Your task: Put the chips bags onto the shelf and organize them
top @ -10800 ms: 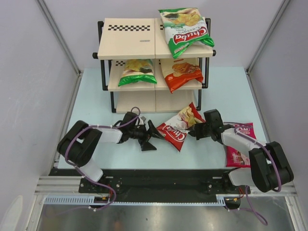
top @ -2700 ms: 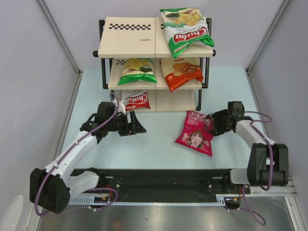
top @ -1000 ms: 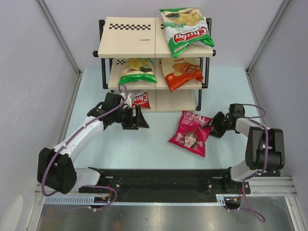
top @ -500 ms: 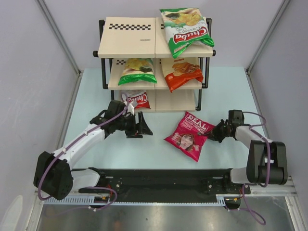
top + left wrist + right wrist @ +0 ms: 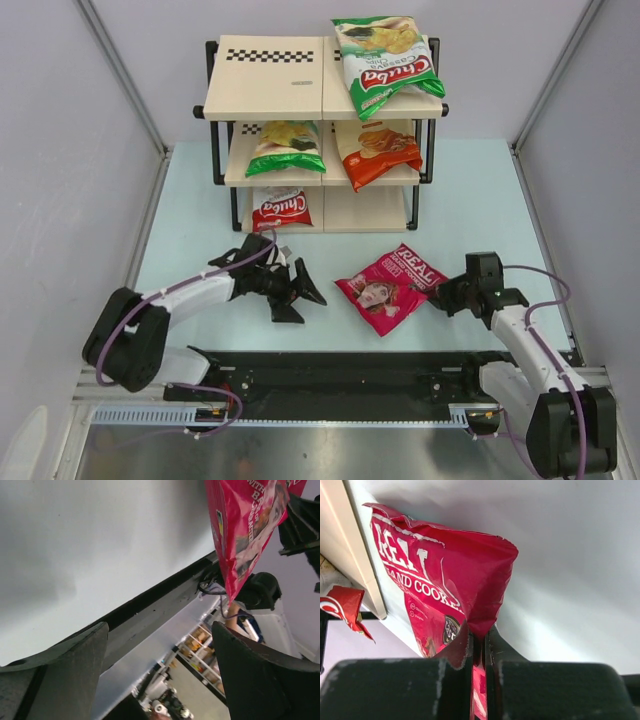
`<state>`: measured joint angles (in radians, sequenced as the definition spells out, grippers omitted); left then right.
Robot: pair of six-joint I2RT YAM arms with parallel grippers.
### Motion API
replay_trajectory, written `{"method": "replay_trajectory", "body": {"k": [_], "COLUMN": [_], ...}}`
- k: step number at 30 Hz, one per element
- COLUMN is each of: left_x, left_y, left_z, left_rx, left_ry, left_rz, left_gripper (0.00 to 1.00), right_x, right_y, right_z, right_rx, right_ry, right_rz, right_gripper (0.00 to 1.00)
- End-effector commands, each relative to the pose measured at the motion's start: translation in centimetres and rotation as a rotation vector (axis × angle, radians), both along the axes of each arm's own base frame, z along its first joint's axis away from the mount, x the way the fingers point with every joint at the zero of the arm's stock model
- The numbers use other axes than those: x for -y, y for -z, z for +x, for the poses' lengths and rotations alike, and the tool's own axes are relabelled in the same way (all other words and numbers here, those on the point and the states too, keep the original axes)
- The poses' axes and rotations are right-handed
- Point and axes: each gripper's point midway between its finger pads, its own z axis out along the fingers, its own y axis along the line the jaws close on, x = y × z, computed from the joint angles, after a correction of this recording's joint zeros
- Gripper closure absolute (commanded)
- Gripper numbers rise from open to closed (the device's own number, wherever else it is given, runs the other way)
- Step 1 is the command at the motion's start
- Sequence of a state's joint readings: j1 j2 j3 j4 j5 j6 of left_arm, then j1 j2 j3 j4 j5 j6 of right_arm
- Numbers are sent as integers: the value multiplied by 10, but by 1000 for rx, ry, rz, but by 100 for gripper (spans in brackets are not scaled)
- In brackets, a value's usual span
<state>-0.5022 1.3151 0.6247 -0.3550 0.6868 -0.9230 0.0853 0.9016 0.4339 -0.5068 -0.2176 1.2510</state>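
The magenta chips bag (image 5: 388,288) with a face on it lies in front of the shelf (image 5: 270,82), its right edge pinched in my shut right gripper (image 5: 440,296). In the right wrist view the same magenta bag (image 5: 445,575) has its sealed edge clamped at my right gripper (image 5: 480,652). My left gripper (image 5: 298,297) stands open and empty just left of the bag; the left wrist view shows the magenta bag (image 5: 245,527) beyond its spread fingers (image 5: 65,675). On the shelf sit a green bag (image 5: 385,62) on top, a second green bag (image 5: 287,146) and the orange bag (image 5: 375,150) in the middle, and the red-and-white bag (image 5: 280,209) at the bottom.
A black rail (image 5: 330,372) runs along the near table edge with both arm bases on it. Grey side walls (image 5: 70,180) close in the pale blue table (image 5: 480,200). The right half of the bottom shelf board (image 5: 365,208) is bare.
My right gripper has pulled the magenta bag leftward. My left gripper has drawn back from the shelf toward me and stayed open, leaving the red-and-white bag on the bottom board.
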Motion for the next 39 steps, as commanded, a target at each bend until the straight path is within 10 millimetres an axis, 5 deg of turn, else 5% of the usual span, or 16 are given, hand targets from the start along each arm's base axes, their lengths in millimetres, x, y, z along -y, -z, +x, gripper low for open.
{"method": "replay_trajectory", "body": {"k": [1,6,10,16,33,34,37,38,39], "left_x": [28,55,72,103,145,150,155,156,155], "left_y": [-22,-33,-11,-7,0,-5,-11,-18,-21], "left_z": [24,51,50,55,69,69,71,72,70], "left_rx": [-31,-16,-61,-86,-131,-129,-128,-117,-116], "left_ry": [-63,-168,-158,-124,-127,-116,-114,-113,-108], "left_rz": [-134,-159,-130,-125,-129,-149,-165,-176,-179], "left_gripper": [11,11,12,12,15,17,52,73,78], "right_x": [0,-8,-17,-27,-38,-38,-37,-38,-37], "right_y": [2,4,7,3,-11,-12,-16,-17,-16], "right_z": [-5,-8,-6,-4,-13,-12,-10,-9,-9], "right_rx": [-38,-40,-45,-35,-68,-67,-61,-60,-61], "right_ry": [83,69,49,57,139,144,166,166,160], "right_rz": [-7,-26,-12,14,128,132,152,161,158], "right_gripper": [100,100,100,100,100,100,100,100,99]}}
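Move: The pink chips bag's middle is about 17 cm to my left hand's right, 4 cm ahead and some 3 cm lower. The red chips bag on the lower shelf stands roughly 25 cm ahead of that hand and 7 cm to its left; the empty lower-shelf bay is about 24 cm ahead and 12 cm to its right. My right hand already holds the pink bag's right-hand side, its middle some 9 cm to that hand's left, 2 cm ahead and slightly lower. I sweep my open left hand about 14 cm to the right and 6 cm forward, sinking a little, until its fingers straddle the free left end of the pink bag, and only at the last do they close on it. My right hand keeps its pinch on the other side, easing some 3 cm left towards the left hand and turning slightly clockwise. ##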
